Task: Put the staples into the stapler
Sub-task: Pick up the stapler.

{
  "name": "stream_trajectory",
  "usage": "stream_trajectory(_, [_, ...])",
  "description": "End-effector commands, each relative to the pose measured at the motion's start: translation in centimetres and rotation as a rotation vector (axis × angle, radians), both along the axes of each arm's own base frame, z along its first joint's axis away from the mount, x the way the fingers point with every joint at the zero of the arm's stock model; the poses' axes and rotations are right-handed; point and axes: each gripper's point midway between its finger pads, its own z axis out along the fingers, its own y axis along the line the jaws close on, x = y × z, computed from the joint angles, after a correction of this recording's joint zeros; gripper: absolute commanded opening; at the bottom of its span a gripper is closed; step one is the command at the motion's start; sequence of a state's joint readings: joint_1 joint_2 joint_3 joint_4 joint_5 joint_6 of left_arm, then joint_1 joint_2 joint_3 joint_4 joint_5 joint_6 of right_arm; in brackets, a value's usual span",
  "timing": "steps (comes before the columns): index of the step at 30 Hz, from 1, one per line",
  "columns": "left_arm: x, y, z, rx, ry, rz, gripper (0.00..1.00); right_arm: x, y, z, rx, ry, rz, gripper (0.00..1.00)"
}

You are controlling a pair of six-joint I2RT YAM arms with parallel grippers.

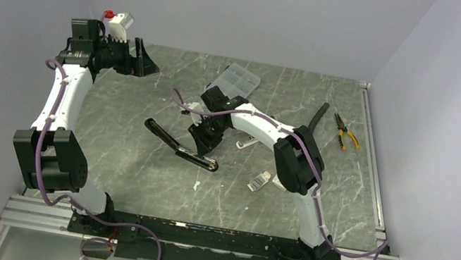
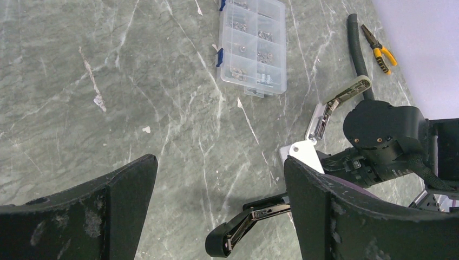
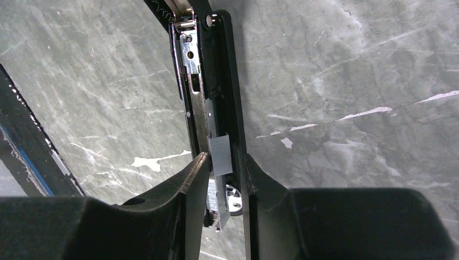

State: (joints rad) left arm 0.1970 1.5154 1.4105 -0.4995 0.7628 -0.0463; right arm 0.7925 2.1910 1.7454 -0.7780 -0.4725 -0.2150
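The black stapler (image 1: 172, 141) lies opened out flat mid-table, its magazine (image 3: 230, 81) facing up. A short grey strip of staples (image 3: 220, 151) rests on that channel. My right gripper (image 3: 224, 162) hovers just over it, jaws a narrow way apart. The left fingertip (image 3: 201, 162) touches the strip, and a gap shows on the strip's right side. A small white staple box (image 1: 260, 180) sits right of the stapler. My left gripper (image 2: 221, 162) is raised at the back left (image 1: 146, 61), wide open and empty, looking down on the stapler's end (image 2: 243, 225).
A clear compartment case (image 1: 236, 81) lies at the back centre. A black hose (image 1: 316, 116) and yellow-handled pliers (image 1: 346, 132) lie at the back right. A silvery hinged metal piece (image 2: 335, 103) lies beside the right arm. Walls close in the table on three sides.
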Motion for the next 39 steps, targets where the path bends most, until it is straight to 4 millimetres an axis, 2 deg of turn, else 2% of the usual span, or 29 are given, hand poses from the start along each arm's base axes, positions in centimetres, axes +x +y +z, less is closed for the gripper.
stream_trajectory(1, [-0.2, -0.3, 0.8, -0.015, -0.016, -0.014, 0.92, 0.0, 0.9, 0.8, 0.039, 0.02, 0.012, 0.32])
stream_trajectory(9, [-0.2, -0.2, 0.8, -0.017, -0.014, -0.013, 0.92, 0.0, 0.9, 0.9, 0.041, 0.015, 0.011, 0.29])
stream_trajectory(19, [-0.2, -0.3, 0.8, -0.018, -0.015, -0.015, 0.92, 0.3, 0.9, 1.1, 0.042, 0.008, 0.011, 0.17])
stream_trajectory(30, [0.0, -0.2, 0.8, -0.016, -0.012, -0.013, 0.93, 1.8, 1.0, 3.9, 0.066, -0.055, -0.003, 0.12])
stream_trajectory(39, [0.1, -0.2, 0.7, -0.022, -0.007, -0.014, 0.93, 2.6, 0.1, 3.6, 0.029, -0.11, -0.015, 0.08])
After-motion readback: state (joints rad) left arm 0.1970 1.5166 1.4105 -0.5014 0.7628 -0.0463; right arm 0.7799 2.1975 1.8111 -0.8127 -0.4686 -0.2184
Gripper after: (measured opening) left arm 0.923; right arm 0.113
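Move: The right hand's open fingertips straddle the loose strip of staples in the black stapler: the strip is about 1 cm to their left and 1 cm below, level with them in reach. The open stapler's hinge is some 8 cm left, about 2 cm lower and level in reach. The beige stapler stands roughly 8 cm ahead and 14 cm to the right. From the idle left hand the staples lie about 14 cm back, 20 cm right and 23 cm below. Nearly in place at first, the right fingers close from about a third open to almost shut, pinching the strip of staples beside the stapler's rail. The hand then rises roughly 1.5 cm and shifts about 1 cm forward, away from the rail, keeping its downward slant and the fingers shut. ##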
